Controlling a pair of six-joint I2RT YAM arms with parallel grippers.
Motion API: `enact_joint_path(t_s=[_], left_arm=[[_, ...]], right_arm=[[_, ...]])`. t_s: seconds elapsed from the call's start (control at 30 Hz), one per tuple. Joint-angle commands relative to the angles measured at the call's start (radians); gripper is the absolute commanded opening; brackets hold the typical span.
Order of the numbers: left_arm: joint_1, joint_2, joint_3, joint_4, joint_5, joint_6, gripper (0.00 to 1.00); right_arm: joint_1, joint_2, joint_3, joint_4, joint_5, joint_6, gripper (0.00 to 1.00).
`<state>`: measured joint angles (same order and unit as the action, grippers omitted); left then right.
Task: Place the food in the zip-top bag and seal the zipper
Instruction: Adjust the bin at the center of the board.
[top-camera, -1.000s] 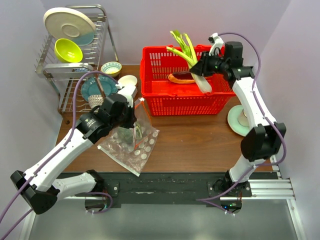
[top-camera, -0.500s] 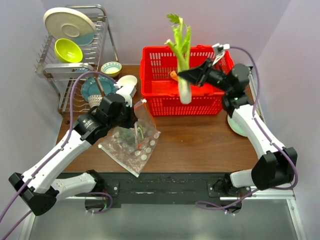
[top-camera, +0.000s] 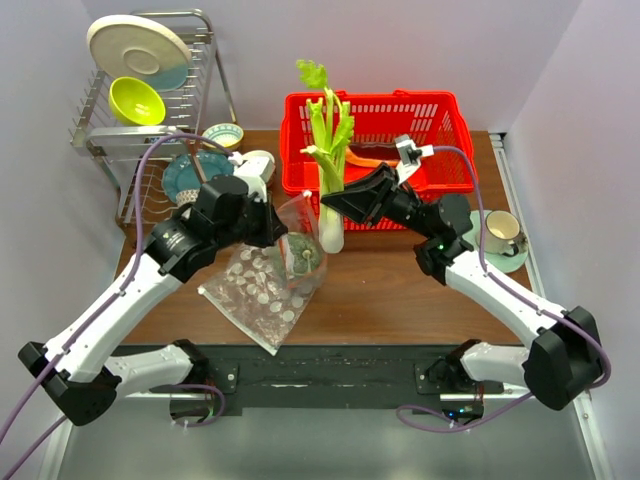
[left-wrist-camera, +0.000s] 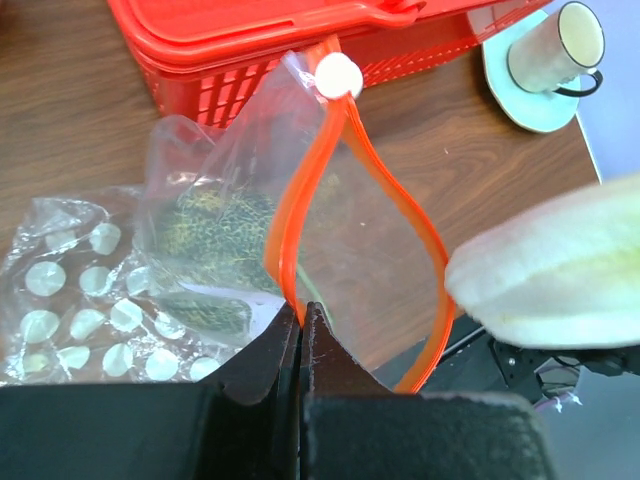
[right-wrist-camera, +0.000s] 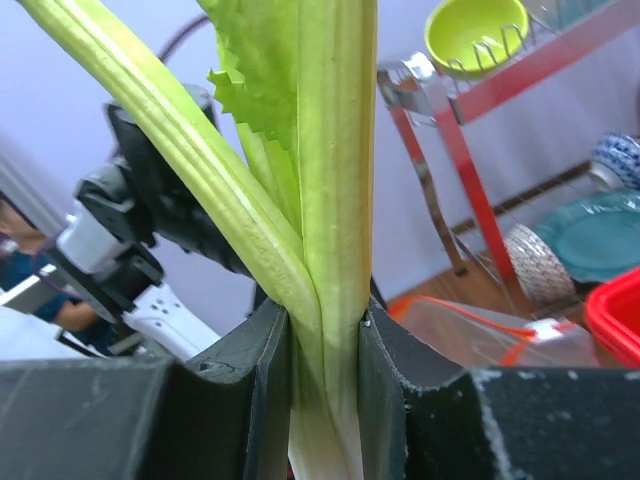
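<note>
The clear zip-top bag (top-camera: 292, 245) stands open on the table, its orange-red zipper (left-wrist-camera: 287, 232) spread in a loop. My left gripper (left-wrist-camera: 300, 312) is shut on the near zipper strip and holds the mouth up; it also shows in the top view (top-camera: 272, 228). The dark green ball (left-wrist-camera: 215, 232) lies inside the bag. My right gripper (right-wrist-camera: 325, 340) is shut on the light-green stalks (top-camera: 328, 150), held upright just right of the bag's mouth, pale base (left-wrist-camera: 545, 280) down. The red-brown slab (top-camera: 366, 158) lies in the basket, partly hidden.
A red basket (top-camera: 440, 110) stands at the back centre. The clear zip-top bag has white dots on it. A dish rack (top-camera: 150, 110) with plates and bowls is at back left. A cup on a saucer (top-camera: 500, 232) sits at right.
My right arm has carried the stalks out of the basket, left and nearer, turning them upright beside the bag's mouth. My left gripper has kept hold of the zipper and shifted slightly.
</note>
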<state>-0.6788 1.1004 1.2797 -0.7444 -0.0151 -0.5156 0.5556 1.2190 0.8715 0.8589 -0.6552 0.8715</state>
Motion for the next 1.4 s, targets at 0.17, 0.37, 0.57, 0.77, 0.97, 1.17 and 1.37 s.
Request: enact_joint_path(t_s=[0.17, 0.37, 0.57, 0.77, 0.97, 1.17, 1.37], left_arm=[[0.005, 0.024, 0.026, 0.108, 0.075, -0.050, 0.00], [0.007, 0.030, 0.021, 0.105, 0.067, -0.054, 0.00], [0.005, 0.024, 0.013, 0.097, 0.046, -0.052, 0.00], [0.007, 0.021, 0.013, 0.086, 0.021, -0.043, 0.00], [0.005, 0.035, 0.029, 0.065, 0.018, -0.018, 0.00], [0.007, 0.038, 0.047, 0.040, -0.049, 0.006, 0.00], [0.005, 0.047, 0.064, 0.025, -0.075, 0.022, 0.00]], right_arm=[[0.038, 0.054, -0.055, 0.405, 0.039, 0.184, 0.00], [0.044, 0.007, 0.019, 0.109, 0.069, -0.013, 0.00], [0.046, 0.022, 0.406, -0.723, 0.322, -0.550, 0.00], [0.041, 0.206, 0.719, -1.133, 0.679, -0.831, 0.00], [0.043, 0.336, 0.848, -1.192, 0.860, -0.944, 0.01], [0.020, 0.563, 1.126, -1.489, 0.914, -0.991, 0.01], [0.017, 0.521, 1.043, -1.422, 0.790, -0.977, 0.00]])
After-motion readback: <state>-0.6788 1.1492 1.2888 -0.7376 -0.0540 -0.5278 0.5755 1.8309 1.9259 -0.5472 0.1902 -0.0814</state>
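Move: The right hand holds the celery high beside the bag; the red basket's middle is about 24 cm ahead, 13 cm to its right and 20 cm below. In that basket the eggplant lies some 31 cm ahead, 13 cm right and 27 cm below. The bag's mouth is level ahead, about 6 cm left and 14 cm below the right hand. From the left hand, which still grips the bag's rim, the basket's middle lies about 24 cm ahead, 24 cm right and 8 cm below. After easing back about 2 cm beside the bag, the right hand carries the celery away from it and forward towards the basket, a sweep of some 24 cm drifting 5 cm right, first rising about 6 cm and then sinking to 10 cm below its starting height. On the way the wrist swings some 80 degrees, so the fingers turn from pointing left and up to forward and slightly down while keeping their hold on the celery, and the left hand keeps its pinch on the bag's rim, shifting about 1.5 cm right and back. ##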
